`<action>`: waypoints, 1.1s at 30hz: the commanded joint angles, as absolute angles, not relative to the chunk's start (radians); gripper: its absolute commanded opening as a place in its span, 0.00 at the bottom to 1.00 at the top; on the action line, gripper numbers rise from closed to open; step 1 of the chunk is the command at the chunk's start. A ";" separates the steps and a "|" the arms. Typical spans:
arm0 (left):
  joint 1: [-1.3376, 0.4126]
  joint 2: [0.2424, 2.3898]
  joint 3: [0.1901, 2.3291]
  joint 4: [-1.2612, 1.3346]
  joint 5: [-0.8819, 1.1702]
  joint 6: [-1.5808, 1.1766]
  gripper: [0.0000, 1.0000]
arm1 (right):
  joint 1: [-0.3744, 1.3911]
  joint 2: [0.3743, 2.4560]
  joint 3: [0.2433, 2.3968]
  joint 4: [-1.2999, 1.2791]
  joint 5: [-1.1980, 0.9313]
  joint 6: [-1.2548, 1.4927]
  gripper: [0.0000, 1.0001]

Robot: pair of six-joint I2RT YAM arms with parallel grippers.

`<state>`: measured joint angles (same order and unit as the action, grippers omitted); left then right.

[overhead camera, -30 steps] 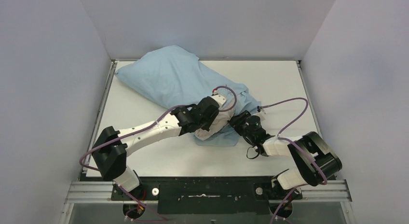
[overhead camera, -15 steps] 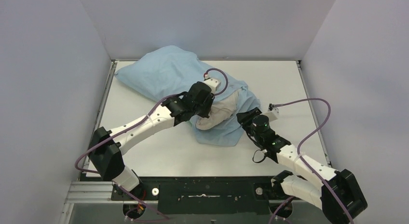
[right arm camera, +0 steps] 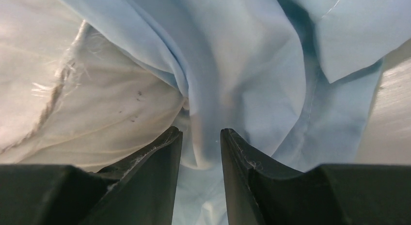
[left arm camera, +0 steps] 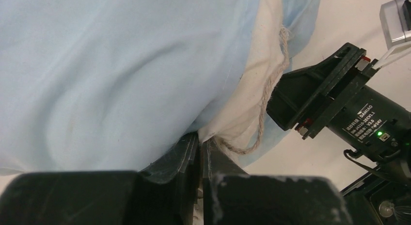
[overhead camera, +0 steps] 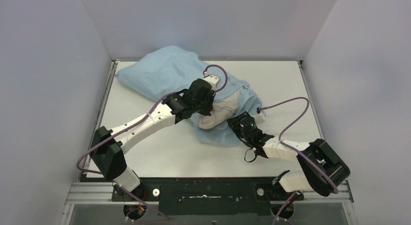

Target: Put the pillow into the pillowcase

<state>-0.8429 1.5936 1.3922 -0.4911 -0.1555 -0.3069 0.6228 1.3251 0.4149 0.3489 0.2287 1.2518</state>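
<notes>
The light blue pillowcase lies from the back left corner to the table's middle, with most of the pillow inside. The off-white pillow end sticks out of its mouth. My left gripper is shut on that end's corner; in the left wrist view the jaws pinch off-white pillow fabric right beside the pillowcase edge. My right gripper sits at the mouth's near right side. Its jaws are partly open at a bunched fold of pillowcase, with the pillow to its left.
The white table is walled on the left, back and right. A metal rail runs along the near edge by the arm bases. Purple cables loop over both arms. The right arm's wrist body is close to the left gripper.
My left gripper moved back and up with the pillow end. The right arm reached out, then drew back to the pillowcase mouth, and its jaws narrowed slightly.
</notes>
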 commanded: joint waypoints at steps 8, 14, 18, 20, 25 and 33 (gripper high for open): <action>-0.820 1.560 1.445 -0.406 -0.169 -0.332 0.00 | 0.631 1.499 0.457 0.647 0.329 1.213 0.39; -0.820 1.561 1.445 -0.401 -0.175 -0.334 0.00 | 0.623 1.575 0.469 0.752 0.294 1.087 0.26; -0.818 1.593 1.455 -0.402 -0.200 -0.309 0.00 | 0.608 1.520 0.407 0.906 0.160 0.888 0.00; -0.809 1.624 1.470 -0.415 -0.215 -0.305 0.00 | 0.592 1.412 0.375 0.915 0.008 0.772 0.00; -0.763 1.685 1.453 -0.398 -0.188 -0.358 0.00 | 0.600 1.067 0.367 0.668 -0.360 0.501 0.00; -0.743 1.758 1.464 -0.370 -0.180 -0.381 0.00 | 0.601 0.858 0.409 0.425 -0.735 0.327 0.00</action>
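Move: The right hand, open, has the loose fold of the pillowcase's edge just ahead, about 3 cm forward, 1 cm left and 3 cm below. The bare pillow end lies roughly 6 cm to this hand's left and 3 cm farther out. The left hand, closed on the pillow, has the middle of the pillowcase mouth's upper rim about 6 cm ahead, 5 cm right and 5 cm below; the loose fold is some 8 cm right of it, level with it forward and back, and 12 cm below. The right hand dips forward and down about 3 cm onto the loose fold, shuts its fingers on it, then draws the pinched cloth up some 13 cm and back about 11 cm with a little leftward drift, fingers tipping up roughly 40 degrees and swinging counter-clockwise about 50. The left hand waits with its grip on the pillow, then as the right lifts pushes forward about 4 cm and down nearly 3 cm, deeper under the pillowcase's upper layer. ##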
